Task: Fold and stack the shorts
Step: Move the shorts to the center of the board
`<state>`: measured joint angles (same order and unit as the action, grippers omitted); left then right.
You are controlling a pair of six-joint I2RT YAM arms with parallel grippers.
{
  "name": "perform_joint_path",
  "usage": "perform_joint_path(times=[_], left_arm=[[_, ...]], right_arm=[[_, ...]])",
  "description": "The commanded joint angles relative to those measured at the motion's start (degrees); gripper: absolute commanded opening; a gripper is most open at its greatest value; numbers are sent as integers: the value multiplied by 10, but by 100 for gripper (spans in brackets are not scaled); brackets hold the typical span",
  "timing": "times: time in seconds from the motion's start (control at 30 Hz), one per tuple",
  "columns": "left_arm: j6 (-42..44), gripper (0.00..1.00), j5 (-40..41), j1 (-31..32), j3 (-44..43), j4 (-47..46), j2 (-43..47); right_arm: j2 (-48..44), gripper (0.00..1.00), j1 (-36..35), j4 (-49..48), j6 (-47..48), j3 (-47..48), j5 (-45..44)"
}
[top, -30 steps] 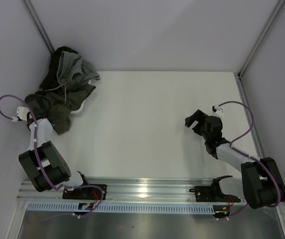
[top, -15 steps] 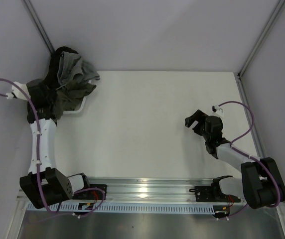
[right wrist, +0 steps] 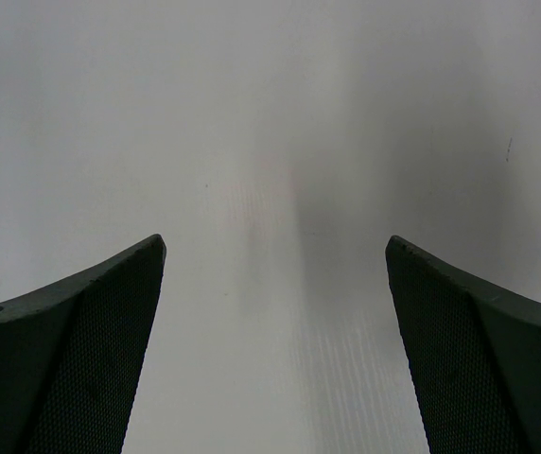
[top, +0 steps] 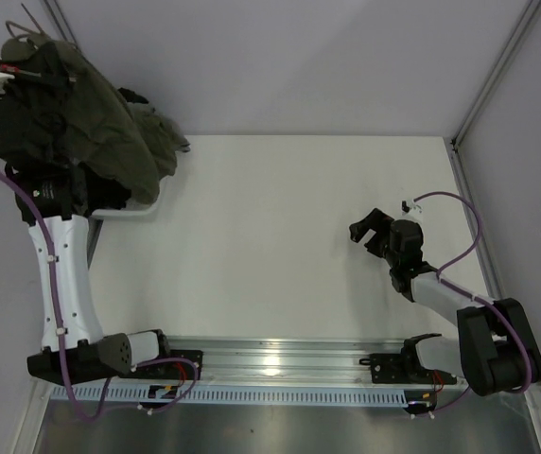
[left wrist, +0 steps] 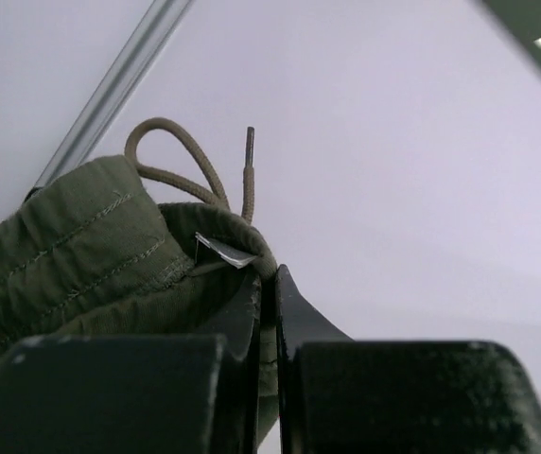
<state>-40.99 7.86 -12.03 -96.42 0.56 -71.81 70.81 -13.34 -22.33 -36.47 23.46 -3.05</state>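
My left gripper (left wrist: 266,288) is shut on the waistband of the olive-green shorts (left wrist: 72,251), with the drawstring loop (left wrist: 171,161) sticking up beside the fingers. In the top view the left arm is raised high at the far left and the shorts (top: 95,109) hang from the gripper (top: 25,71) over the pile below. My right gripper (top: 365,227) is open and empty, low over the bare white table at the right; its fingers (right wrist: 81,322) show nothing between them.
A pile of other garments (top: 152,142) lies in a white tray (top: 124,214) at the table's far left corner. Metal frame posts (top: 77,57) stand at the back corners. An aluminium rail (top: 280,355) runs along the near edge.
My left arm has lifted from low beside the pile to high at the far left, pulling the olive-green shorts up off the pile. The right arm has not moved.
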Motion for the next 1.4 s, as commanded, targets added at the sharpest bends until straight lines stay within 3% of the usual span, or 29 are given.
perform_joint_path(times=[0.0, 0.2, 0.33, 0.57, 0.7, 0.8, 0.97, 1.07, 1.17, 1.2, 1.37], left_arm=[[12, 0, -32, 3, -52, -119, 51], [-71, 0, -128, 10, -63, -168, 92], [-138, 0, -168, 74, 19, -209, 100], [-66, 0, -104, 251, 115, -216, 80], [-34, 0, -64, 342, 132, -219, 24], [-30, 0, -44, 378, 123, -229, -36], [-61, 0, -74, 380, 71, -209, -113], [-60, 0, -61, 380, 159, -236, -71], [-70, 0, 7, 380, 256, -213, 5], [-76, 0, 37, 380, 338, -209, 27], [-165, 0, 131, 380, 555, -154, 176]], right_arm=[[6, 99, 3, -26, 0, 16, 12], [5, 99, 3, -23, 7, 22, 23], [-8, 100, 3, -21, 9, 19, 21], [-56, 99, 4, -3, 17, 12, 1], [-98, 99, 7, -10, 23, -13, -18], [-140, 100, 10, -11, 23, -28, -34], [-191, 99, 17, -32, 31, -61, -26], [-188, 98, 18, -61, 41, -70, 13], [-155, 98, 17, -75, 39, -60, 45], [-134, 98, 18, -79, 39, -56, 52], [-79, 96, 17, -102, 40, -36, 109]])
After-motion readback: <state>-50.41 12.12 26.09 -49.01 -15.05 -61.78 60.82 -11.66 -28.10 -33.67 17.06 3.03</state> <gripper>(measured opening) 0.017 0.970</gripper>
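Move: The green shorts already hang by the waistband from the left hand, high above the bin side. The centre of the board, where they are headed, lies about 35 cm to that hand's right, roughly level with it fore and aft, and 59 cm below. The bin sits some 10 cm farther out, nearly in line sideways and 52 cm down; the grey garment is about 18 cm ahead and 5 cm right, 45 cm down. From the right hand, the board centre is some 20 cm left, level fore and aft and 9 cm down. The shorts, still pinched at the waistband, are flung rightward by the left hand: back and up about 14 cm each way at most, then sweeping right and forward while sinking, ending about 25 cm right and 25 cm lower after a short pull back to the left. The wrist first tips up, swings clockwise, then tips down. The open right hand rises about 6 cm, tilting up, and partly sinks again. ##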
